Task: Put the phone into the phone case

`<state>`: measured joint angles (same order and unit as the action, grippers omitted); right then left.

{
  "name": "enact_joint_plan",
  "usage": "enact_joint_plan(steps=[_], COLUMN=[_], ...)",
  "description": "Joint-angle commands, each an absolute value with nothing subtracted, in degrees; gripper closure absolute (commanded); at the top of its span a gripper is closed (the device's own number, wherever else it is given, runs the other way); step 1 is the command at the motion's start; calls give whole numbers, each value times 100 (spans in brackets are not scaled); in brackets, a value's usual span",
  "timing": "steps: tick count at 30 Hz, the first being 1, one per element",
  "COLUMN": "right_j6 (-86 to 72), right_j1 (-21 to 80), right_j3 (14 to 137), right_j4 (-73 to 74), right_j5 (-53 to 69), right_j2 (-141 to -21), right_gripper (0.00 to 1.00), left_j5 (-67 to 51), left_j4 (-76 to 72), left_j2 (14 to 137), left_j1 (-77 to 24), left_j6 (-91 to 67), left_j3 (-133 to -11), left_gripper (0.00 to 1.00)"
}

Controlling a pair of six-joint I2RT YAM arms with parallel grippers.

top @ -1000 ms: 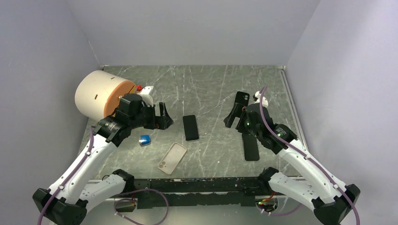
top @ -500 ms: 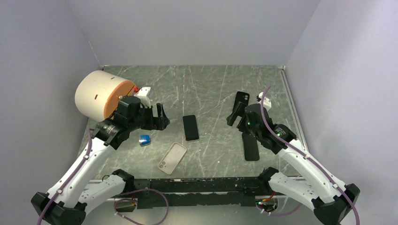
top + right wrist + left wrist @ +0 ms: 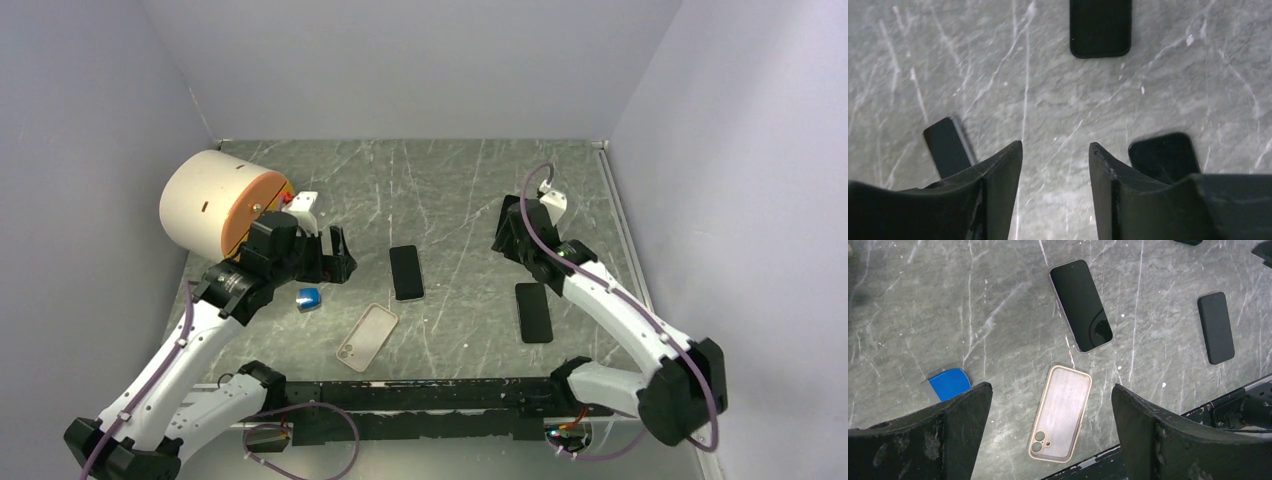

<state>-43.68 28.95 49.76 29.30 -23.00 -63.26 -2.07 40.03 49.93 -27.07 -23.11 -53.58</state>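
Observation:
The phone [image 3: 406, 272] lies screen up mid-table, black and glossy with a pale rim, also in the left wrist view [image 3: 1080, 305]. The beige phone case [image 3: 367, 336] lies flat and empty near the front edge, camera cutout toward me. My left gripper [image 3: 338, 255] hovers left of the phone, wide open; from its wrist the phone case [image 3: 1061, 412] shows between the jaws of the left gripper [image 3: 1050, 390]. My right gripper [image 3: 505, 235] hangs at the right, jaws apart over bare table [image 3: 1055, 146], holding nothing.
A second black slab [image 3: 533, 312] lies right of centre. In the right wrist view black slabs lie ahead [image 3: 1100, 27] and beside each finger. A cream cylinder [image 3: 215, 200] and white part [image 3: 303, 207] stand back left, with a blue piece [image 3: 309, 297] nearby. A black rail [image 3: 400, 395] runs along the front.
The right arm has raised its elbow and turned, now covering the black slab at the back right, and its jaws have narrowed. The left gripper drew back slightly to the left.

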Motion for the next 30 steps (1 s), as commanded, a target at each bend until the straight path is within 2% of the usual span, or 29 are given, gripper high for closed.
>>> enact_joint_plan(steps=[1,5,11,17,30], right_j6=[-3629,-3345,-2995,-2792,-2612], right_j1=[2290,1796,1495,1426,1415], right_j3=[4827,4745,5488,6087,6825], right_j4=[1829,1066,1044,985,1212], right_j5=[-1737,-1322,-1176,-1031,-1162], right_j2=[-6878,-7532,-8951,-9870,-10686], right_gripper=[48,52,58,62,67], left_j5=[-176,-115,-112,-9,-9], left_j4=[3931,3924,3923,3957,3972], left_j2=[4810,4742,4721,4721,4659], left_j1=[-2684,-2686,-2687,-2687,-2689], left_j6=[-2165,-2147,-2132,-2120,-2101], left_j3=[-5345,-5336,-5343,-5369,-5370], left_gripper=[6,6,6,6,6])
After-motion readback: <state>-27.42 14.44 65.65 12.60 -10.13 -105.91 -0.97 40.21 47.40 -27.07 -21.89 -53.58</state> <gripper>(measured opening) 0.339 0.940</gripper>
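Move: The black phone case lies about 19 cm ahead of the right hand, 6 cm to its right and 15 cm below. At that same table level, the black phone is roughly 6 cm back and 8 cm right of the right hand; the phone with the pale rim lies some 4 cm ahead and 25 cm left of it. From the left hand, the black phone case is around 24 cm ahead, 42 cm right and 20 cm below. Bring the right gripper forward and down to the near left corner of the black phone case, about 13 cm each way, with most of the sinking done early and the last stretch nearly level. Swing a little right at first, then partly back; tip the fingers some 15 degrees further down and narrow their gap so that they straddle the case's left wall, one inside and one outside. ##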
